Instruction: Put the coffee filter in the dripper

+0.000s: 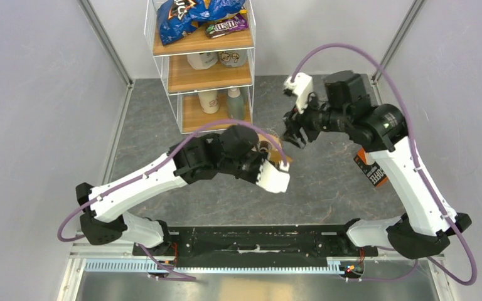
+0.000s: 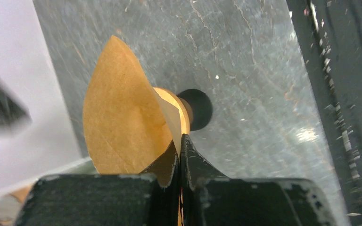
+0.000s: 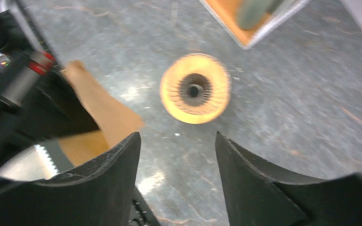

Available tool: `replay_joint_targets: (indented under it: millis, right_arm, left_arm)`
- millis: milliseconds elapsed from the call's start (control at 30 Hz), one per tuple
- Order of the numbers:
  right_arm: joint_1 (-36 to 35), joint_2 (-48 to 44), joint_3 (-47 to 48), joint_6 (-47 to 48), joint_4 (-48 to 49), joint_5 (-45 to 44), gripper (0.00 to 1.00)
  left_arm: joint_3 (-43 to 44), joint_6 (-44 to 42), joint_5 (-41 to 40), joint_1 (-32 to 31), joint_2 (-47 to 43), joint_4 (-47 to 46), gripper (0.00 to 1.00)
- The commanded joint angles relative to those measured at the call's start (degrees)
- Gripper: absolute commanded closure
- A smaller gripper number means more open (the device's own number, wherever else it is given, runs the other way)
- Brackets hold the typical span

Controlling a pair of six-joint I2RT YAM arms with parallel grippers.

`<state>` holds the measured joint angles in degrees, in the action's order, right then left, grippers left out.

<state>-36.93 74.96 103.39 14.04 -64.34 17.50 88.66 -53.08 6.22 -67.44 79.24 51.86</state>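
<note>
My left gripper [image 2: 180, 141] is shut on the edge of the coffee filter [image 2: 122, 122], a tan paper cone held partly open above the table. Just beyond it is the dripper [image 2: 184, 110], with its light-wood ring and black base. In the top view the filter [image 1: 282, 153] shows as a tan arc at the left gripper [image 1: 262, 153], over the dripper [image 1: 268, 145]. My right gripper [image 3: 176, 141] is open and empty. It hovers above the blurred dripper [image 3: 195, 89], with the filter [image 3: 103, 113] to its left. In the top view the right gripper [image 1: 295, 135] is just right of the dripper.
A white wire rack with wooden shelves [image 1: 204, 56] stands at the back, holding snack bags and bottles; its corner shows in the right wrist view [image 3: 250, 23]. A black-and-orange coffee packet [image 1: 371, 170] lies under the right arm. Grey walls close in both sides.
</note>
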Motion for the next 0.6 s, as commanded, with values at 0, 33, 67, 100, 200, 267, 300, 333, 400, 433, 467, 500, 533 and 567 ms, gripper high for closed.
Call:
replay_joint_targets:
  millis: [0,33,67,100,200,267,300,333,400,433,467,500,533,567]
  right_arm:
    - [8.5,-2.9,2.4,0.5,0.0,-0.3,0.27]
    - [9.4,-4.2,1.0,0.6,0.8,-1.7,0.23]
    - [9.9,-5.1,-0.6,1.1,1.4,-3.2,0.17]
    - [9.9,-6.1,-2.2,1.6,1.6,-4.3,0.13]
    - [10.0,-8.1,-7.5,3.9,1.9,-6.2,0.05]
    - [10.0,-10.7,-12.2,6.7,4.6,-4.9,0.03]
    - [10.0,-11.5,-13.6,7.8,5.3,-3.1,0.03]
    - [10.0,-11.4,-13.3,8.3,4.8,-1.0,0.03]
    - [10.0,-10.0,-10.5,6.2,3.0,1.4,0.04]
    - [10.0,-9.4,-8.6,4.3,2.8,2.0,0.05]
    - [10.0,-8.7,-6.5,0.9,2.6,3.0,0.05]
    - [9.9,-7.5,-3.2,-2.2,1.9,4.9,0.05]
    - [10.0,-6.3,0.4,-5.2,1.5,6.2,0.06]
    - [10.0,-5.5,2.7,-8.4,1.8,6.5,0.08]
  left_arm:
    - [4.7,20.9,8.0,9.6,-3.3,-5.9,0.98]
    - [5.8,27.3,10.1,13.2,-3.4,-8.1,0.98]
    - [7.1,32.7,12.8,16.4,-3.3,-9.9,0.98]
    - [8.2,38.6,14.4,19.3,-3.2,-11.8,0.98]
    - [10.5,54.7,18.8,25.9,-2.2,-16.0,0.98]
    - [9.7,63.7,23.8,29.3,-2.1,-20.3,0.98]
    - [9.2,66.0,25.1,29.9,-2.3,-22.3,0.98]
    - [8.7,66.8,26.5,29.9,-2.5,-23.6,0.98]
    - [8.4,62.8,29.6,29.2,-2.7,-23.5,0.98]
    - [8.4,58.6,27.7,28.0,-3.1,-21.8,0.98]
    - [8.1,54.3,26.1,27.0,-3.5,-19.8,0.98]
    - [7.5,47.3,24.2,25.5,-4.1,-17.8,0.98]
    - [6.5,42.6,21.6,23.9,-4.8,-16.0,0.98]
    - [5.0,37.4,18.2,21.9,-5.7,-14.9,0.98]
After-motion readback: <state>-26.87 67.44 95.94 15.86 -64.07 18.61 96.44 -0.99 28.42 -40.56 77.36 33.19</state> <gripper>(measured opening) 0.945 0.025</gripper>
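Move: The left hand already holds the coffee filter on its own; the dripper it is meant for lies about 9 cm ahead of it, neither left nor right, and some 11 cm lower. The carafe under the dripper is in the same direction, about 21 cm down; the grey bottle on the shelf stands roughly 26 cm ahead, 7 cm left and 20 cm lower. From the right hand, the dripper is about 3 cm ahead, 5 cm left and 19 cm below. Keeping its pinch on the filter, the left hand sweeps up about 13 cm and forward some 11 cm to high above the dripper, easing back a couple of centimetres at the end, while it rolls roughly 60 degrees and its fingers lift to nearly level. The right hand, already off the paper, opens wide and withdraws rightward about 7 cm, then drifts slightly back. ##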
